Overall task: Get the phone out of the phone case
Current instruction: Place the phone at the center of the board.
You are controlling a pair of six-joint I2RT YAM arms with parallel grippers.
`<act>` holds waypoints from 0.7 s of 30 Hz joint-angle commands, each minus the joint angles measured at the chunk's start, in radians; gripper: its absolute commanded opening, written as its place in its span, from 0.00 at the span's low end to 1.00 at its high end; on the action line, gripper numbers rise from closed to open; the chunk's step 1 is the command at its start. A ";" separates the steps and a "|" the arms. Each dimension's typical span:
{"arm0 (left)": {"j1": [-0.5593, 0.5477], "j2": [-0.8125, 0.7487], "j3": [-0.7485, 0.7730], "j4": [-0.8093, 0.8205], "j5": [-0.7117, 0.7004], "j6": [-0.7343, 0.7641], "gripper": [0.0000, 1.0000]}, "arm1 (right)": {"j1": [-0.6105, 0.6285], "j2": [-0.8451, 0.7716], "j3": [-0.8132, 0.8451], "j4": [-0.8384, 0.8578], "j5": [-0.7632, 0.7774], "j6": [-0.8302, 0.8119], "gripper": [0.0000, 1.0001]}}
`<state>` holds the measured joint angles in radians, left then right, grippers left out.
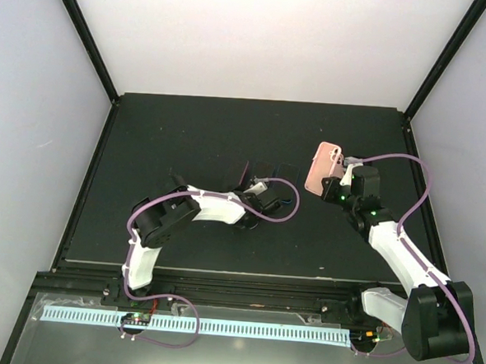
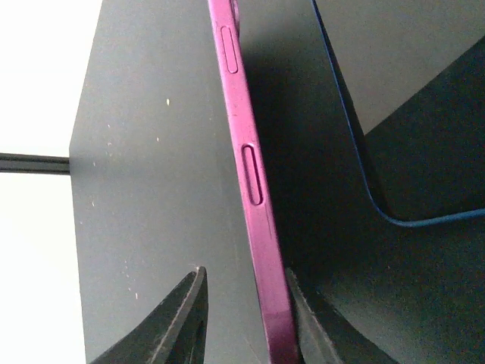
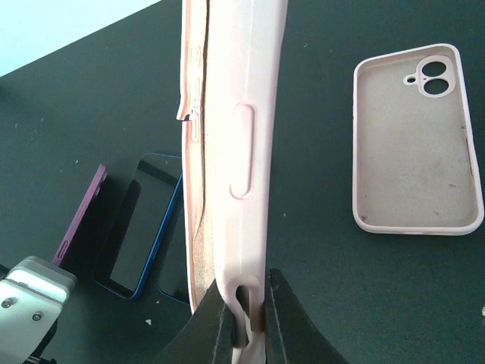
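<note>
My right gripper (image 3: 246, 280) is shut on the bottom edge of a pink phone case (image 3: 227, 152), holding it upright above the mat (image 1: 322, 169). Its tan lining shows along the open side and no phone shows inside. The purple phone (image 2: 254, 227) stands on its long edge between the fingers of my left gripper (image 2: 245, 271). The right finger (image 2: 311, 326) lies against the phone and the left finger (image 2: 182, 318) stands apart from it, so the jaws are open. In the right wrist view the purple phone (image 3: 79, 216) tilts beside a blue phone (image 3: 140, 227).
The blue phone lies flat, screen up, right next to the purple one, its rim (image 2: 364, 182) close to my left fingers. A second pink case (image 3: 413, 144) lies open side up on the black mat (image 1: 187, 146). Black frame posts stand at the mat's far corners.
</note>
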<state>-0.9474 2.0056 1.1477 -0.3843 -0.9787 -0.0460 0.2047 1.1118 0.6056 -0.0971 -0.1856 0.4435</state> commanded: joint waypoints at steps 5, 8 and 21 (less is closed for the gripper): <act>0.014 0.006 0.044 -0.074 0.025 -0.036 0.37 | -0.010 0.000 0.028 0.028 0.004 -0.015 0.01; 0.016 -0.012 0.048 -0.100 0.033 -0.068 0.49 | -0.011 0.002 0.032 0.027 0.017 -0.028 0.01; 0.025 -0.307 -0.110 -0.076 0.251 -0.181 0.69 | -0.011 0.027 0.177 -0.146 0.094 -0.267 0.01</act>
<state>-0.9291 1.7943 1.0893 -0.4747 -0.8074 -0.1783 0.2005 1.1427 0.7391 -0.1955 -0.1410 0.3065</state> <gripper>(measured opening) 0.685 0.077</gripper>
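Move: The left fingers are at the near end of the purple-edged phone, which stands on its long side; the spot where it is to lie flat is centred about 6 cm ahead, 3 cm left and 4 cm below. The blue-edged phone lies about 6 cm ahead and 6 cm right, the dark phone 5 cm ahead and 14 cm right. From the right hand, the spot is roughly 28 cm left, 3 cm ahead and 14 cm down. Left fingers open, release the phone, then rise back about 4 cm; the right raises the pink case 3 cm. ##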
